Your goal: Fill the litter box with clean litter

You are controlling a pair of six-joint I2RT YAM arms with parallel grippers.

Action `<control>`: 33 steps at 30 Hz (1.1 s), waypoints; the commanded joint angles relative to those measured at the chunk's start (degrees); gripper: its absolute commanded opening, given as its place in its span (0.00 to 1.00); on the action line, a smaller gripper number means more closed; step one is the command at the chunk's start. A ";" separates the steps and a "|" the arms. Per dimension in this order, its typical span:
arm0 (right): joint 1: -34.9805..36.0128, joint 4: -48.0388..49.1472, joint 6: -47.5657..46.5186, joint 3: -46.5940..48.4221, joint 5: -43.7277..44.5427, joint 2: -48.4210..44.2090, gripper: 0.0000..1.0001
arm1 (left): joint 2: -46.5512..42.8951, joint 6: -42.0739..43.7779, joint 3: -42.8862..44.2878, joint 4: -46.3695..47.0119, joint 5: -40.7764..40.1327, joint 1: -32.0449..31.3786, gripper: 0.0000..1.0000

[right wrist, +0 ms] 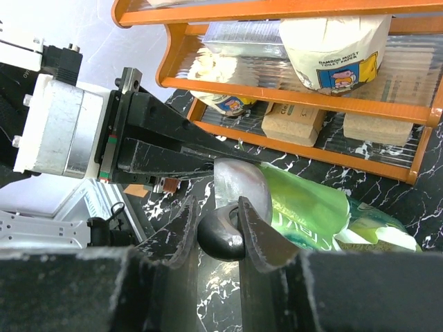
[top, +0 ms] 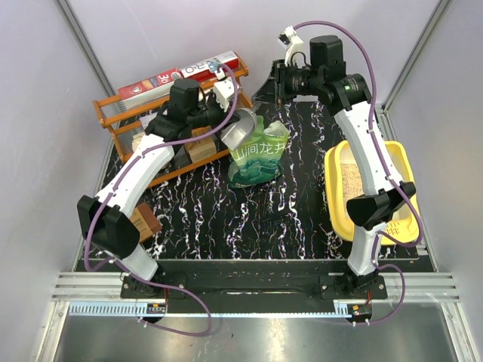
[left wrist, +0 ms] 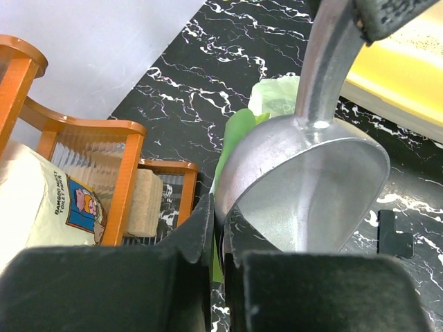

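Note:
The green pouch [top: 260,158] of clean litter stands mid-table with its top open. A metal scoop [top: 243,130] hangs tilted at its mouth, and its bowl [left wrist: 311,187] looks empty. My right gripper [right wrist: 216,204] is shut on the rounded end of the scoop's handle [right wrist: 225,232]. My left gripper [left wrist: 220,207] is shut on the pouch's thin green edge [left wrist: 239,131], right beside the scoop's rim. The yellow litter box [top: 400,158] lies at the right under my right arm, with pale litter [top: 351,181] in it.
An orange wire rack [top: 136,113] stands at the back left, holding a toilet-paper pack [right wrist: 336,48] and brown blocks [right wrist: 297,124]. A long red and white box [top: 181,75] lies on top of it. A brown block [top: 143,222] sits by my left arm.

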 commanded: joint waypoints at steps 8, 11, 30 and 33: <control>-0.48 -7.85 -16.74 3.22 -5.84 -0.88 0.52 | -1.98 10.05 4.79 -5.83 6.83 -0.67 0.00; -0.48 -8.56 -16.56 2.96 -6.36 -0.79 0.52 | -1.63 10.41 5.31 -6.45 5.68 -0.67 0.00; -0.13 -2.58 -7.42 -5.21 -3.82 -4.04 0.48 | 0.83 7.16 8.57 -6.18 1.55 -1.11 0.00; -0.13 -2.58 -7.77 -4.86 -2.67 -3.69 0.46 | 0.65 7.25 8.04 -6.27 1.72 -1.28 0.00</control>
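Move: The right hand has its fingertips on the upper end of the scoop's handle; the handle's middle lies about 4 cm below and 1 cm back and left of it. The bowl hangs about 4 cm back, 4 cm left and 11 cm lower. From the left hand, which pinches the bowl's rim, the handle's middle is level ahead, roughly 4 cm right and 5 cm up; the bag's middle is about 7 cm right, 1 cm back and 15 cm below. The right fingers let go of the scoop's handle, opening to about half while the hand eases back some 2 cm and down, turning about 10 degrees; then it sinks further, about 3.5 cm lower in all, bringing the open fingers farther down around the handle. The left fingers keep their pinch on the bowl's rim as that hand draws back about 2 cm and returns halfway. ##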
